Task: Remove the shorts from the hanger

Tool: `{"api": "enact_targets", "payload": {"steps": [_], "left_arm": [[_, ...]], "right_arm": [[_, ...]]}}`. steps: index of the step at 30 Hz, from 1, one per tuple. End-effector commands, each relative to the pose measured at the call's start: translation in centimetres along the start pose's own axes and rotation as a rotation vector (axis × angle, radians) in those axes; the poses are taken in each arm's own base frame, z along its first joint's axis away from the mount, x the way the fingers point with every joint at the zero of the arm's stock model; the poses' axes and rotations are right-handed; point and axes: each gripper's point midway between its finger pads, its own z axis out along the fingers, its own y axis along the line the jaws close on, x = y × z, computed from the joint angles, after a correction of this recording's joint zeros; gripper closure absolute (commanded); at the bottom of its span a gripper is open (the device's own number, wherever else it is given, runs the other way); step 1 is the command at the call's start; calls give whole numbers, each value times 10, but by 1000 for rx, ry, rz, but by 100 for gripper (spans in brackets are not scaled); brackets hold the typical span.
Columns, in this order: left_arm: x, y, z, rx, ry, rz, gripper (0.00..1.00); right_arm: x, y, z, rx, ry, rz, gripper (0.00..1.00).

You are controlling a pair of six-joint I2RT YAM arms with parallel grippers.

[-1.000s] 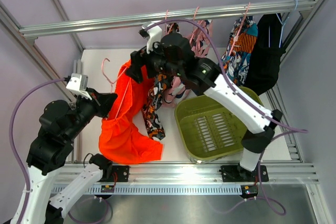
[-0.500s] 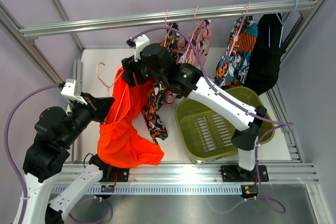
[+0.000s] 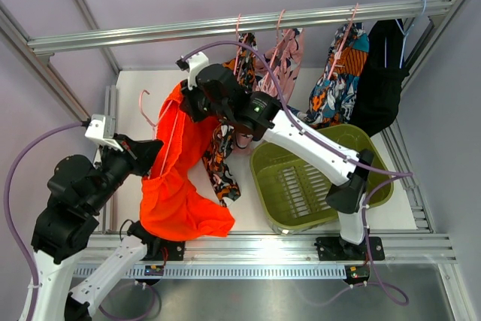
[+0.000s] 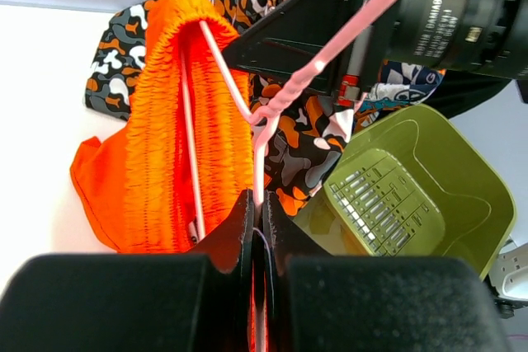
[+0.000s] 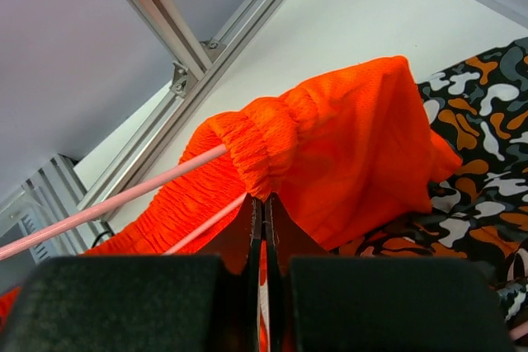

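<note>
The orange-red shorts (image 3: 180, 167) hang stretched over the white table, still threaded on the pale-pink hanger (image 3: 145, 103), whose hook points to the back left. My left gripper (image 3: 152, 149) is shut on a wire of the hanger (image 4: 285, 96), just below its twisted neck. The shorts' gathered waistband (image 4: 165, 121) runs along the hanger's arm. My right gripper (image 3: 185, 101) is shut on the shorts' waistband (image 5: 272, 142) at its far end. The hanger's pink arm (image 5: 124, 199) passes out of the waistband to the left.
A black-orange-white patterned garment (image 3: 222, 157) lies beside the shorts. A green tub (image 3: 316, 178) stands at the right. Several garments hang from the metal rail (image 3: 150, 31) at the back, among them a pink floral one (image 3: 284, 50) and a black one (image 3: 383, 73).
My right arm has swung left with the waistband, now over the shorts' far end. My left arm has drawn back left and down with the hanger. The shorts are stretched longer.
</note>
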Motion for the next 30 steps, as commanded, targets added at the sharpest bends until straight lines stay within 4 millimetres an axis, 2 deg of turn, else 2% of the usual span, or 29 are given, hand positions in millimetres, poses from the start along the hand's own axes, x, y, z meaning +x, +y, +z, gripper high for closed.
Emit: {"api": "enact_targets", "payload": {"steps": [1, 5, 9, 11, 14, 15, 20, 23, 24, 25, 26, 28, 29, 30], "left_arm": [[-28, -15, -13, 60, -113, -11, 100], [-26, -14, -19, 59, -105, -5, 100], [-19, -14, -23, 66, -84, 2, 100], [-13, -14, -25, 74, -63, 6, 100], [-8, -18, -26, 98, -42, 6, 100], [-8, -19, -27, 104, -41, 6, 100], [-12, -25, -30, 129, -50, 5, 100], [-22, -23, -35, 109, -90, 2, 100], [-25, -23, -38, 109, -105, 1, 100], [-31, -24, -40, 112, -132, -2, 100], [-35, -22, -41, 94, -150, -6, 100], [-43, -18, -44, 68, -185, -15, 100], [-48, -9, -43, 17, -211, -26, 100], [-48, -6, -40, -1, -219, -34, 100]], "right_arm": [[-38, -12, 3, 38, -119, -11, 100], [-54, -51, 10, 128, -163, -12, 100], [-83, -95, 14, 221, -251, -32, 100], [-103, -108, 11, 260, -313, -40, 100], [-112, -126, 16, 300, -349, -54, 100], [-118, -127, 16, 302, -371, -69, 100], [-108, -134, 35, 325, -359, -82, 100], [-95, -134, 40, 313, -319, -86, 100], [-84, -134, 45, 311, -290, -87, 100], [-83, -133, 42, 304, -285, -89, 100], [-70, -132, 47, 285, -249, -94, 100], [-72, -117, 35, 205, -248, -108, 100], [-71, -91, 33, 49, -249, -146, 100], [-60, -79, 21, -28, -230, -208, 100]]}}
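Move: The waistband end of the orange shorts is already pinched in the shut right fingers, with the hanger's covered far corner about 2 cm ahead and 2 cm left. The rail runs some 18 cm ahead and 10 cm above. The camouflage shorts hang about 8 cm to the right, 6 cm ahead and 8 cm lower. From the left hand, already gripping the hanger beside its neck, that far corner lies roughly 14 cm ahead, 5 cm right, about level. The orange waistband is drawn forward along the hanger and off its far corner, towards the rail, by the right hand, which keeps its pinch, travels about 12 cm while rising some 3 cm, rolls its wrist roughly 15 degrees and finally eases back a little. The left hand keeps hold of the hanger against the pull, drawing slightly back, then lifting. ##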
